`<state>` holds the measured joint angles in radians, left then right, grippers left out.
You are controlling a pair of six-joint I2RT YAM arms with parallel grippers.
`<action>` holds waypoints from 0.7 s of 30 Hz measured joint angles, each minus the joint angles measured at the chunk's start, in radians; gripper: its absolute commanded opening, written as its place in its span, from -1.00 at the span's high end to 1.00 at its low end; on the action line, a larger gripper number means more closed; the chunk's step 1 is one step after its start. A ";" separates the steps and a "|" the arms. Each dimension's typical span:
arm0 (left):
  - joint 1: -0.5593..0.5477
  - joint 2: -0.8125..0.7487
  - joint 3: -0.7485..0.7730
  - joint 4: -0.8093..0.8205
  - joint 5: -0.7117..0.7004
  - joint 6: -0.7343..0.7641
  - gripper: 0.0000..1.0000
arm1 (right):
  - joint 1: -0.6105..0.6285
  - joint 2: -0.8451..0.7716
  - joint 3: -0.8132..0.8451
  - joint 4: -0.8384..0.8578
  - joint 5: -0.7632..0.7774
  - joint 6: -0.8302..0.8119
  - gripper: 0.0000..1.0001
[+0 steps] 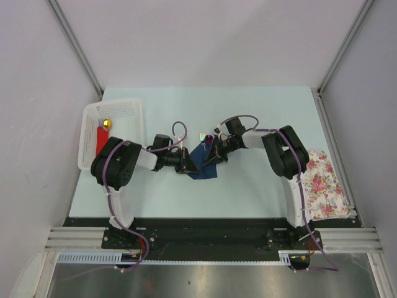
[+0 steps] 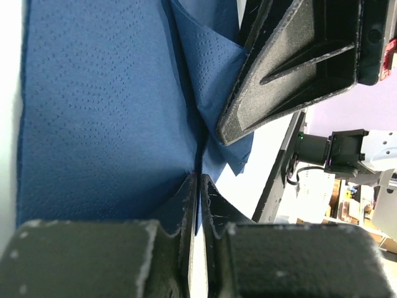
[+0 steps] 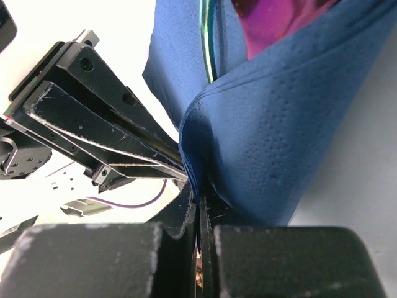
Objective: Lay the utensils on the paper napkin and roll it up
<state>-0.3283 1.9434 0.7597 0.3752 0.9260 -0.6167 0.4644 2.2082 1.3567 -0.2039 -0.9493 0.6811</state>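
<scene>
The navy-blue paper napkin (image 1: 203,160) lies at the table's middle, partly folded over. My left gripper (image 1: 190,166) is shut on its left edge; in the left wrist view the napkin (image 2: 93,112) runs into my closed jaws. My right gripper (image 1: 213,154) is shut on the napkin's right edge (image 3: 279,143), lifting a fold. The utensils' iridescent green-purple ends (image 1: 205,137) stick out at the napkin's far side, and they also show inside the fold in the right wrist view (image 3: 279,18). Their handles are hidden.
A white basket (image 1: 130,112) at the back left holds a red flat object (image 1: 101,141) with a gold spoon's head. A white floral cloth (image 1: 324,185) lies at the right edge beside the right arm.
</scene>
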 measured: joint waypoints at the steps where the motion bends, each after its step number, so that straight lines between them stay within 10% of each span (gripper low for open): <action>1: 0.000 0.000 0.001 -0.002 0.000 0.003 0.70 | 0.000 0.002 0.000 0.001 0.000 0.000 1.00; 16: 0.072 -0.120 -0.045 0.080 0.001 -0.064 -0.20 | 0.004 0.027 0.005 0.057 -0.034 0.032 0.01; 21: 0.078 -0.123 -0.043 0.117 -0.008 -0.114 -0.22 | 0.004 0.027 0.010 0.082 -0.063 0.049 -0.02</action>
<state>-0.2501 1.8202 0.7162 0.4923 0.9180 -0.7311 0.4683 2.2353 1.3666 -0.1223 -1.0119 0.7300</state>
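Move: The paper napkin lies right under both sets of fingertips. Its middle is about 2 cm ahead and 2 cm to the right of the left hand, 1 cm below it, and 2 cm straight below the right hand, whose shut fingers still pinch the turned-over flap. The spoon's bowl is some 8 cm ahead of the right hand and 2 cm to its right; the fork's head is 8 cm straight ahead of it, both 2 cm lower. The left hand opens from nearly shut to a bit over half and comes free of the napkin's left-hand part, lifting about 4.5 cm while going some 3 cm forward and 2 cm left, with a slight counter-clockwise turn. The right hand dips under a centimetre, then opens to about half and lets go of its pinch while it eases up and left by about a centimetre, its fingertips still against the turned-over flap. ##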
